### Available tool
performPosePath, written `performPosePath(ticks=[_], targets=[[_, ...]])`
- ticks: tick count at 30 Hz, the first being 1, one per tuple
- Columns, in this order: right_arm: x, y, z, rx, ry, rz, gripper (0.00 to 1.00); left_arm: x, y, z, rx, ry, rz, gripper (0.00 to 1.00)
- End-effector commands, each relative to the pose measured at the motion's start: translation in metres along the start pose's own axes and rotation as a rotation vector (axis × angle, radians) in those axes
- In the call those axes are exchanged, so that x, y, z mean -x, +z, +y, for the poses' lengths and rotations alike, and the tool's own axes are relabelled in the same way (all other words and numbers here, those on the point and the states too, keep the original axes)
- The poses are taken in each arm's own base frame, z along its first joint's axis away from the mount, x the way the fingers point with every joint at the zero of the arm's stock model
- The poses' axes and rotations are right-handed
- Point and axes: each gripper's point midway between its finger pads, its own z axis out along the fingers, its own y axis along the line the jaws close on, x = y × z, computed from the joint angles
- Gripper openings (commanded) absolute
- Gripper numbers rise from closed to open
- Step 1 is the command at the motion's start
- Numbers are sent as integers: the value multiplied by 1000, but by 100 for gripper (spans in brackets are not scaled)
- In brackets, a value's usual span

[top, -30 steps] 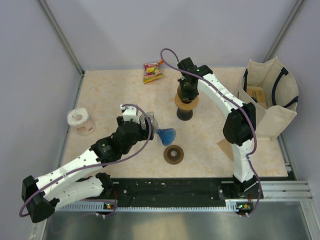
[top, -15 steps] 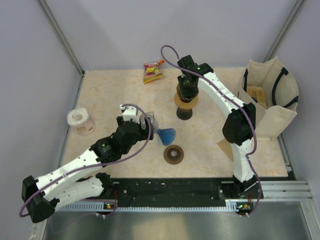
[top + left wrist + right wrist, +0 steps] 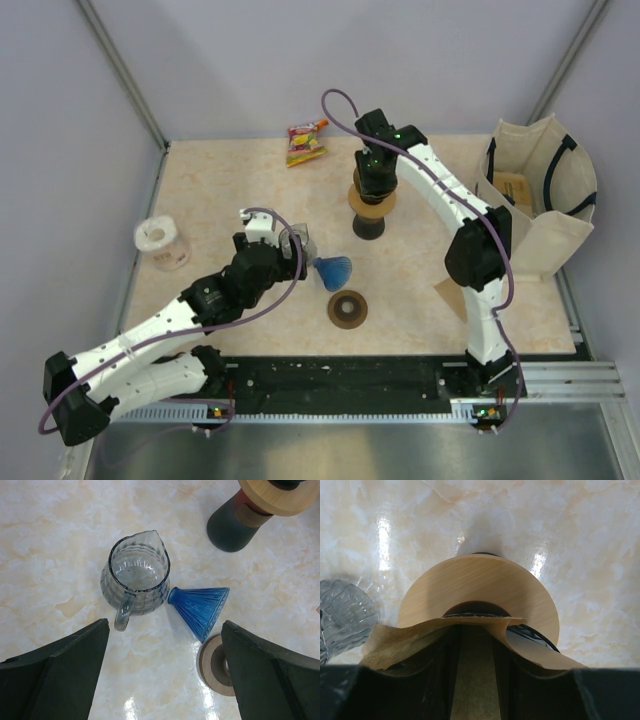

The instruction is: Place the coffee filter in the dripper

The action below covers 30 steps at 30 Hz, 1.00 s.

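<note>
The dripper (image 3: 370,225) is a dark cone with a pale wooden collar (image 3: 480,585), standing upright at the table's back middle. My right gripper (image 3: 372,183) points down at a tilt over its mouth. In the right wrist view the brown paper coffee filter (image 3: 415,642) spreads across the dripper's dark opening, and its rim flares out over both fingers. The right gripper (image 3: 476,635) has its jaws parted, with paper showing in the gap between them. My left gripper (image 3: 165,630) is wide open above bare table, near a glass pitcher (image 3: 137,575), and holds nothing.
A blue ribbed glass cone (image 3: 333,270) lies on its side beside the pitcher, with a loose wooden ring (image 3: 347,309) just in front. A paper roll (image 3: 162,243) stands at the left, a snack packet (image 3: 305,143) at the back, and a canvas bag (image 3: 540,190) at the right.
The right gripper's jaws have spread apart over the dripper, and the wrist has shifted slightly toward the back. The left arm has not moved.
</note>
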Motion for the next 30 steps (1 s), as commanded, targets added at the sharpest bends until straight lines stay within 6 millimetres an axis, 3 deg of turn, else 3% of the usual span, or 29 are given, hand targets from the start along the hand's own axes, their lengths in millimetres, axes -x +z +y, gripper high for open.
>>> performPosePath(ticks=[1, 10, 30], targets=[[7, -2, 10, 22, 0, -28, 37, 9, 0, -3, -15, -19, -37, 99], [11, -6, 12, 33, 7, -40, 16, 9, -1, -2, -14, -17, -38, 99], [28, -32, 12, 37, 11, -116, 6, 8, 0, -3, -18, -16, -35, 99]])
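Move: The open-topped dripper with the paper filter in its mouth lies right under the right hand, its middle about 4 cm below the fingertips; its wooden collar is some 7 cm below them. The glass jug stands about 18 cm to the right hand's left and 4 cm back, and the spare blue dripper lies about 9 cm left and 9 cm back, both far lower. From the left hand, the dripper lies roughly 16 cm ahead and 20 cm to the right. Hold the right hand in place over the dripper, fingers still pointing down and somewhat forward inside the filter's mouth, and close them from about a third open to nearly shut, drawing them together off the paper's walls. Let the hand stray no more than about half a centimetre and keep the wrist unturned. ##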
